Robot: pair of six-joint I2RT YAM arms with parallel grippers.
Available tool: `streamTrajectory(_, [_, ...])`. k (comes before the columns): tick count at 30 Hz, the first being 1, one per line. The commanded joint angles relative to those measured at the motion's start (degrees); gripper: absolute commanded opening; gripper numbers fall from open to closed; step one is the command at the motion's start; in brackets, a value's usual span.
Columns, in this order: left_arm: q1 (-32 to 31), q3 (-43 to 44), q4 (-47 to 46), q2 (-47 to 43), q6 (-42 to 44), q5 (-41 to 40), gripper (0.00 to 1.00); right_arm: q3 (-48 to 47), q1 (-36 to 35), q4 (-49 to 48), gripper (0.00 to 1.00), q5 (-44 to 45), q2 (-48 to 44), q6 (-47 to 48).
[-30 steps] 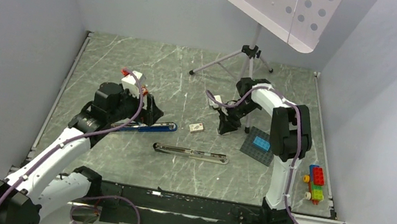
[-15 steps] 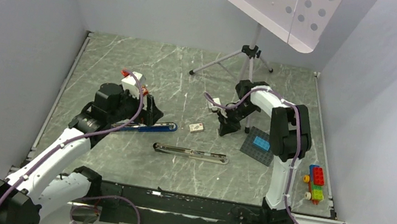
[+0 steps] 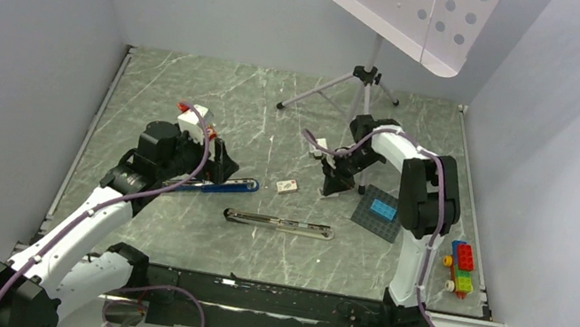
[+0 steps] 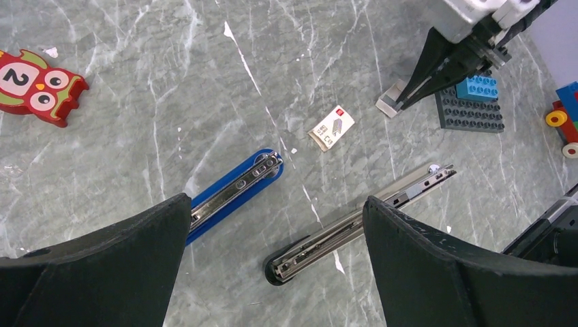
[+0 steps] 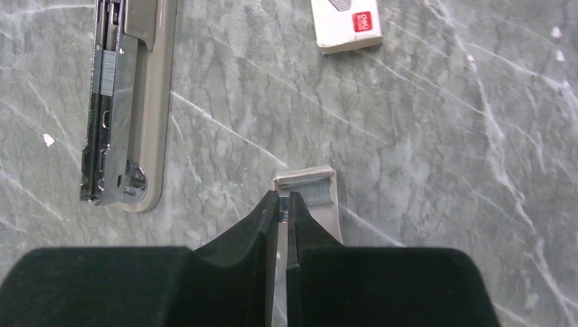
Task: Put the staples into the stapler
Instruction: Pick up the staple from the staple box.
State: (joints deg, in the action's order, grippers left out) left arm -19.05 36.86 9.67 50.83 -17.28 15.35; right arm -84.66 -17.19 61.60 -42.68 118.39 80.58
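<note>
In the right wrist view my right gripper (image 5: pixel 283 206) is shut on a thin strip of the staples (image 5: pixel 283 208), at the left end of the grey row lying in a small beige tray (image 5: pixel 320 204). An opened silver-beige stapler (image 5: pixel 123 102) lies to the left, its channel facing up; from above it is the long bar (image 3: pixel 278 224) at mid-table. A blue stapler (image 4: pixel 238 187) lies open beside my left gripper (image 4: pixel 276 199), which hovers wide open above the table with nothing between its fingers.
A small white staple box (image 3: pixel 287 185) lies between the two staplers and the tray. A dark baseplate (image 3: pixel 373 220) with a blue brick sits right of my right gripper (image 3: pixel 329 188). Coloured bricks (image 3: pixel 460 265) are at the far right, a tripod stand (image 3: pixel 363 86) behind, an owl toy (image 4: pixel 34 85) left.
The right gripper's jaws have closed in on the strip of staples in the tray, and its arm has shifted slightly. The left arm has not moved.
</note>
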Motion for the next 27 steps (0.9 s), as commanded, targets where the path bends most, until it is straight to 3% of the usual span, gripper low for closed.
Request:
streamTrajectory(1, [0.31, 0.69, -2.20, -0.70, 0.03, 1.87, 0.99, -0.89, 3.06, 0.55, 0.10, -4.83, -3.08, -2.28])
streamTrajectory(14, [-0.80, -2.31, -14.13, -2.60, 7.84, 7.09, 0.99, 0.89, 4.67, -3.18, 0.10, -13.16, -5.89, -19.14])
streamTrajectory(22, [-12.78, -1.08, -14.75, 3.10, 26.04, 1.66, 0.99, 2.10, 4.78, -9.08, 0.10, -19.80, -7.94, -40.58])
streamTrajectory(27, [-17.19, -1.61, -17.98, 6.79, 28.29, -1.64, 0.99, 6.50, 4.71, -16.42, 0.10, -19.04, -10.72, -52.97])
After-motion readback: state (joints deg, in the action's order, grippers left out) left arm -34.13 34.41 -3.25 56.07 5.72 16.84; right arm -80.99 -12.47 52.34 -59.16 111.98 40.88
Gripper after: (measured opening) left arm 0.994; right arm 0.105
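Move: The right gripper already pinches a small staple piece. The open staple box lies some 2 cm to its right, 1 cm ahead and 2 cm below; the tan stapler's middle is about 11 cm back and 10 cm left, the closed staple box 10 cm left and level with it. From the empty, open left gripper the held staple piece is roughly 25 cm right, 4 cm ahead and 16 cm lower; the blue stapler lies almost beneath, some 18 cm down. Keep the staple piece pinched and lift the right gripper about 6 cm off the open staple box, easing slightly right, then left, while swinging the fingers up from steeply down to point more to the left. Keep the left gripper wide open: raise it a little, then bring it right about 7 cm towards the right hand, sinking back to its starting height as the fingers turn clockwise and level out. ##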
